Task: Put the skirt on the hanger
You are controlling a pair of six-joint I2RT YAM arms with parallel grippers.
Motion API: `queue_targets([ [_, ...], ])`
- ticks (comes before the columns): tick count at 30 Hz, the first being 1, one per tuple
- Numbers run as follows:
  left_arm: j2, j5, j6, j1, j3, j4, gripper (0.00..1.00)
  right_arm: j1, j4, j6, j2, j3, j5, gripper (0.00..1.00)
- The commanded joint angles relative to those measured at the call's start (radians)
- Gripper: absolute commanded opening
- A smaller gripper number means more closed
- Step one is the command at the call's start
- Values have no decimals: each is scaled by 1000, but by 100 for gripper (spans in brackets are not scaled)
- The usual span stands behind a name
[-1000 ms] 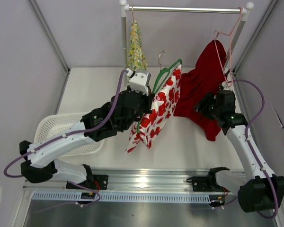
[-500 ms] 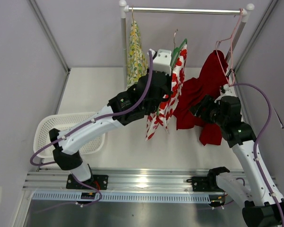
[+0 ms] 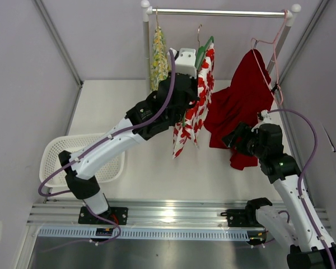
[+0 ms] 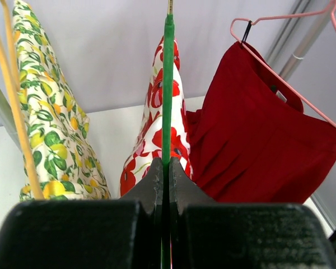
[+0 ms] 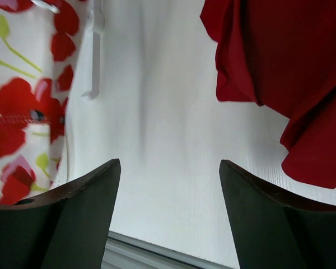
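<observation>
A white skirt with red poppies [image 3: 189,120] hangs from a green hanger [image 3: 205,47]. My left gripper [image 3: 198,63] is shut on the hanger's green bar [image 4: 168,84] and holds it high, its hook just below the metal rail [image 3: 224,11]. The skirt also shows in the left wrist view [image 4: 151,148] and the right wrist view [image 5: 17,112]. My right gripper [image 3: 232,140] is open and empty [image 5: 169,163] above the table, beside the lower hem of a red skirt [image 3: 241,106].
The red skirt [image 4: 257,145] hangs on a pink hanger [image 3: 274,45] at the rail's right end. A lemon-print skirt [image 3: 158,56] hangs at the rail's left end. A white basket [image 3: 56,151] sits at the table's left.
My left arm has lifted the green hanger and poppy skirt from mid-table up and back towards the rail. My right gripper has drawn back towards me, away from the red skirt.
</observation>
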State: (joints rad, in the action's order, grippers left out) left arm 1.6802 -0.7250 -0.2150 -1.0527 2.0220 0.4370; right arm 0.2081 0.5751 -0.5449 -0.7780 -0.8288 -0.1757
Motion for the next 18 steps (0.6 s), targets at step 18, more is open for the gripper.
queue_targets([
  [18, 84, 156, 35, 186, 224, -135, 0, 31, -12, 17, 77, 108, -50, 79],
])
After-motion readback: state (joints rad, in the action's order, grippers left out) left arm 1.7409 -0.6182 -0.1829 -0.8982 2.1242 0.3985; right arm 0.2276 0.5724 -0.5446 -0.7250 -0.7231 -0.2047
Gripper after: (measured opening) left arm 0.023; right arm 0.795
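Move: Ahead and above the left hand, which already grips the green hanger with the red-flowered skirt, is the free stretch of rail where the hook is headed: about 14 cm forward, 3 cm left, 12 cm up. The lemon skirt hangs some 12 cm ahead and 11 cm left, its middle 10 cm lower than the hand; the dark-red skirt is 4 cm ahead, 18 cm right, 20 cm down. From the empty right hand that rail spot is roughly 22 cm forward, 11 cm left, 35 cm up. Carrying the hanger and skirt in its still-shut fingers, the left hand pushes forward about 5 cm towards the rail, slowly and then faster, drifting some 3 cm left towards the lemon skirt and rising 2 cm, to bring the hook up to the bar. The right hand, empty and open, sinks about 3 cm and draws back 2 cm. ##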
